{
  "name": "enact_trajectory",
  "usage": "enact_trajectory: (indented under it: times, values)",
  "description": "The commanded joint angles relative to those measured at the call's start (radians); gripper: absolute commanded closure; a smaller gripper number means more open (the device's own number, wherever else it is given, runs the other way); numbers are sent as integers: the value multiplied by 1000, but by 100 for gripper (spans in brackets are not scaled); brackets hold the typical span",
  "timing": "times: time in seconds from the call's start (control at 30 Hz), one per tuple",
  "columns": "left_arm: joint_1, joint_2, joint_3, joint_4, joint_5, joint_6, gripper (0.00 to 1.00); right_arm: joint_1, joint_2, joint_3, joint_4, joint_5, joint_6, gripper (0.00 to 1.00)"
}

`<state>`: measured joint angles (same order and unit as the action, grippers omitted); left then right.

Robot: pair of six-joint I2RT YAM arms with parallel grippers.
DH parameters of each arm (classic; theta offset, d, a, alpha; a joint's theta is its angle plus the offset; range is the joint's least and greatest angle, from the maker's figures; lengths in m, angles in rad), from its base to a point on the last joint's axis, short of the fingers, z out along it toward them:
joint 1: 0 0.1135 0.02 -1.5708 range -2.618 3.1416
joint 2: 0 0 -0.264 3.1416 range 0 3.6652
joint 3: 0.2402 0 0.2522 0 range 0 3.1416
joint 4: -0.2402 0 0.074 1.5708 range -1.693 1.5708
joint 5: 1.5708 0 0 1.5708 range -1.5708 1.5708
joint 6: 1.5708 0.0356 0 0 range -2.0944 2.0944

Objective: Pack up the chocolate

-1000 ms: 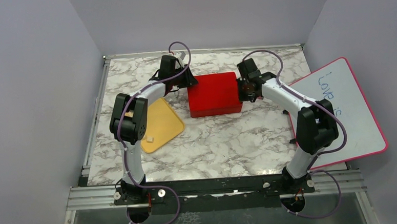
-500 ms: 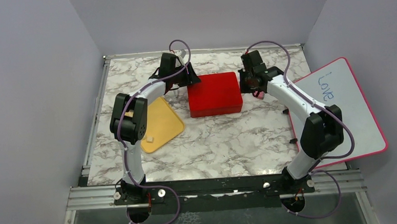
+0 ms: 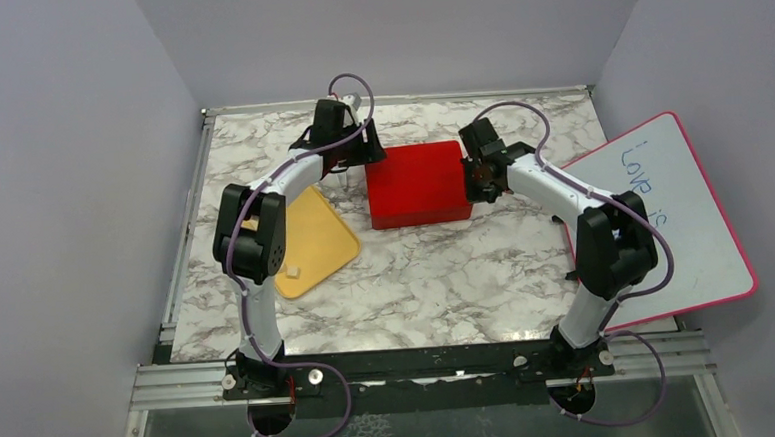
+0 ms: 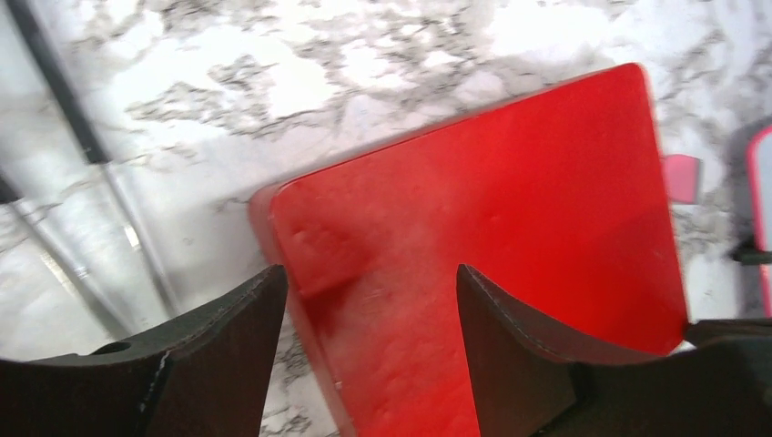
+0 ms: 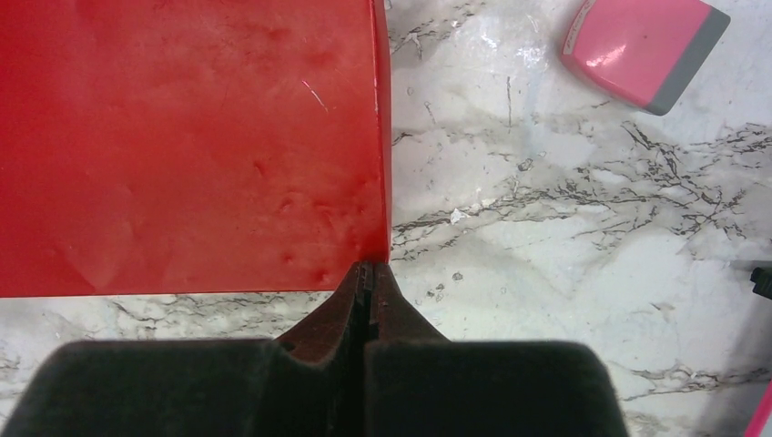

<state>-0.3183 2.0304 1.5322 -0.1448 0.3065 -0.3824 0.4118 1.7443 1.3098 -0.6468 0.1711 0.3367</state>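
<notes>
A closed red box (image 3: pixel 417 182) lies in the middle of the table; nothing inside it shows. My left gripper (image 3: pixel 358 158) hangs open over the box's far-left corner (image 4: pixel 300 218), one finger (image 4: pixel 228 346) beyond the edge and the other over the lid, holding nothing. My right gripper (image 3: pixel 476 177) is shut and empty, its tips (image 5: pixel 369 266) at the box's right near corner (image 5: pixel 364 228). One pale cube of chocolate (image 3: pixel 292 273) sits on the yellow tray (image 3: pixel 325 244); another pale piece (image 3: pixel 252 224) peeks out beside the left arm.
A small pink block (image 5: pixel 645 47) lies on the marble right of the box, also seen past its far edge (image 4: pixel 681 176). A whiteboard with a pink rim (image 3: pixel 669 219) leans at the right. Purple walls close in the table.
The left gripper's jaws have spread wider at the box's left end. The right gripper lifted away toward the back, then came back down to the box's right edge, still shut.
</notes>
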Motion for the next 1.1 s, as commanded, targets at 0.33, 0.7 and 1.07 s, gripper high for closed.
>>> enact_trajectory:
  times: [0.33, 0.7, 1.07]
  values:
    - [5, -86, 10, 11, 2, 9, 72, 2, -135, 68, 235, -38, -21, 99]
    - [10, -32, 20, 180, 1, -32, 98, 1, 22, 179, 506, 24, -115, 99]
    - [9, 138, 47, 156, -71, -15, 97, -25, 358, 278, 541, 30, -142, 99]
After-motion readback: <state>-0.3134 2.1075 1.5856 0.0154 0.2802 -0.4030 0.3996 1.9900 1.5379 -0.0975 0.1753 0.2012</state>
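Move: The lid lies on the box. The right fingertips rest on the lid's near right corner, so its far right corner is about 15 cm straight ahead and the pink block some 8 cm ahead, 8 cm right and 5 cm lower. For the left hand, just above the lid, the far left corner is about 4 cm ahead and 4 cm left; the tongs lie roughly 3 cm ahead and 10 cm left on the table. The right fingertips, still shut, lift off the lid's near right corner and arc forward about 16 cm and 5 cm left, up some 12 cm then down about 7, tilting up some 30 degrees, to come down over the far edge near its right corner. The left hand dips slightly, shuts its open fingers, rises about 5 cm and drops back towards the far left corner, 4 cm farther forward. ##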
